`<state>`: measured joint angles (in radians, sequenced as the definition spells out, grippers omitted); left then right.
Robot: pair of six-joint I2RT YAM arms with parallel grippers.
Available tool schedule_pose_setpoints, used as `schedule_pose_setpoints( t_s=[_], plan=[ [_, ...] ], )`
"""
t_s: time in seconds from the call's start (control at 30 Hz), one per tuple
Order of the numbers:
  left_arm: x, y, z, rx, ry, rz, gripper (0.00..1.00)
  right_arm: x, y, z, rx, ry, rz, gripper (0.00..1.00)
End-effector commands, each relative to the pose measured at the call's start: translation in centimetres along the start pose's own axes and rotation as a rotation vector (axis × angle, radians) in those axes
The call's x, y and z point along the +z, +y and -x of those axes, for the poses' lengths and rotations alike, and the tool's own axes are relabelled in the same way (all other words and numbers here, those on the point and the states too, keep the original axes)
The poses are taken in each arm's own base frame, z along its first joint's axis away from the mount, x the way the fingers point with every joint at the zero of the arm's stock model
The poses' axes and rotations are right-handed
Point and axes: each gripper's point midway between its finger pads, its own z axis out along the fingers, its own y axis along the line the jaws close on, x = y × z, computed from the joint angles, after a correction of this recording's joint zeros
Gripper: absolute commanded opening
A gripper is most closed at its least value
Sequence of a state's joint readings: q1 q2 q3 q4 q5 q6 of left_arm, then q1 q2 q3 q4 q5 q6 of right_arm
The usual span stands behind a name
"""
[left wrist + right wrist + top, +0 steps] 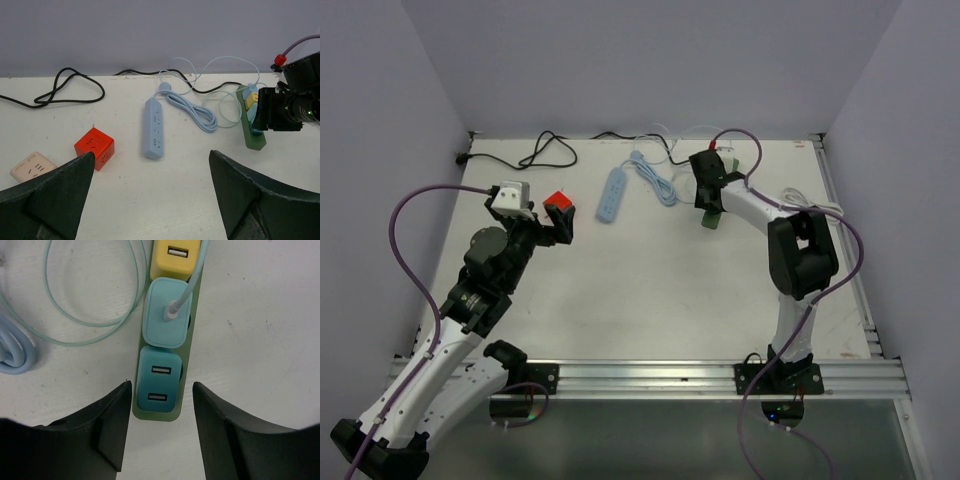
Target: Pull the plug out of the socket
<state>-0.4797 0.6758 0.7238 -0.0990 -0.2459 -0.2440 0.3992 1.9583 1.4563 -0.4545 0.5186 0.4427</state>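
Observation:
A green socket strip lies on the white table with four plugs in a row. These are a light blue one, a yellow one, a pale teal one with a cable, and a darker teal plug with two USB ports at the near end. My right gripper hangs over that near end with its jaws on either side of the darker teal plug. A small gap shows on each side, and the fingers hold nothing. From above, the right gripper covers most of the strip. My left gripper stands wide open and empty.
A blue power strip with a coiled cord lies mid-table. A red cube adapter and a beige adapter sit near my left gripper. A black cable loops along the back wall.

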Motion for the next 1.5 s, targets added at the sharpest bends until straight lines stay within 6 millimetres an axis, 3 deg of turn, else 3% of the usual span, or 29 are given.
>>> schedule_pose_setpoints(
  t_s=[0.0,0.13,0.27,0.3,0.33,0.47,0.5,0.57,0.6,0.63,0.67,0.7,0.73,0.77,0.8,0.97,1.17,1.37,1.47],
  plan=[
    [-0.3,-0.8,2.3,-0.024,-0.051,-0.026,1.00,1.2,0.9,0.6,0.073,-0.015,0.054,0.51],
    [-0.2,-0.8,2.2,-0.022,-0.048,-0.026,1.00,0.3,1.0,1.1,0.070,-0.023,0.087,0.28],
    [0.0,-1.1,1.9,-0.024,-0.037,-0.038,1.00,-2.0,0.6,1.0,0.093,-0.019,0.136,0.06],
    [0.2,-1.3,1.6,-0.026,-0.027,-0.049,1.00,-3.8,0.2,2.0,0.117,-0.053,0.165,0.00],
    [0.4,-1.6,1.2,-0.031,-0.010,-0.061,1.00,-4.2,-0.1,0.8,0.117,-0.034,0.177,0.00],
    [2.5,-3.4,-2.7,-0.080,0.198,-0.098,1.00,-8.5,0.1,-0.3,0.176,-0.031,0.342,0.00],
    [2.7,-3.6,-3.2,-0.088,0.233,-0.103,1.00,-8.5,-0.1,-2.4,0.172,0.007,0.358,0.00],
    [2.9,-4.7,-5.6,-0.156,0.318,-0.135,1.00,-11.0,0.6,-2.7,0.212,-0.009,0.479,0.00],
    [2.9,-5.1,-6.4,-0.182,0.329,-0.157,1.00,-10.9,0.3,-5.1,0.215,0.025,0.497,0.00],
    [2.7,-6.9,-6.3,-0.226,0.316,-0.256,1.00,-12.2,0.3,-5.1,0.236,0.009,0.544,0.00],
    [2.1,-7.2,-8.7,-0.286,0.357,-0.274,1.00,-12.7,0.6,-5.2,0.271,0.000,0.578,0.00],
    [1.9,-7.8,-9.4,-0.313,0.362,-0.307,1.00,-12.8,0.8,-7.3,0.268,0.046,0.613,0.00],
    [1.9,-8.5,-9.3,-0.341,0.344,-0.349,1.00,-13.6,0.6,-7.2,0.286,0.031,0.633,0.00],
    [1.5,-8.4,-11.0,-0.362,0.376,-0.347,1.00,-14.0,0.6,-7.6,0.311,0.037,0.642,0.00],
    [1.2,-8.8,-11.6,-0.366,0.385,-0.362,1.00,-14.0,0.5,-9.0,0.314,0.060,0.649,0.00],
    [-0.2,-10.6,-14.6,-0.369,0.447,-0.431,1.00,-16.3,1.3,-9.9,0.373,0.032,0.719,0.00],
    [-1.8,-14.6,-18.5,-0.393,0.531,-0.573,1.00,-17.9,3.0,-11.1,0.370,0.020,0.748,0.00],
    [-1.0,-18.4,-19.9,-0.325,0.569,-0.616,0.96,-18.6,4.5,-12.2,0.394,0.025,0.774,0.00],
    [-0.4,-18.9,-20.8,-0.325,0.583,-0.608,0.95,-19.1,5.2,-12.0,0.419,0.011,0.799,0.00]
  ],
)
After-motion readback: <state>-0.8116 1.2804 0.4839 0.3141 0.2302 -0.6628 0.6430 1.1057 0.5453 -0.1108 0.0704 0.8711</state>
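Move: The near teal plug on the green socket strip already sits between my half-open right fingers, within about 1 cm ahead and about 1 cm below. Up the strip, the cabled teal plug is some 5 cm ahead and 1 cm right, the yellow plug 10 cm ahead and 3 cm right; the blue cord coil lies roughly 17 cm left, 7 cm ahead. From my left hand the near teal plug is about 18 cm ahead, 44 cm right and 22 cm below. I pinch the near teal plug with my right fingers, keep that grip and carry plug and strip some 21 cm back and 9 cm left, rolling about 40 degrees left side up. My left hand, fingers staying wide open, drops about 20 cm and swings as far right, then also back, tipping down and turning clockwise towards the strip's near end. ##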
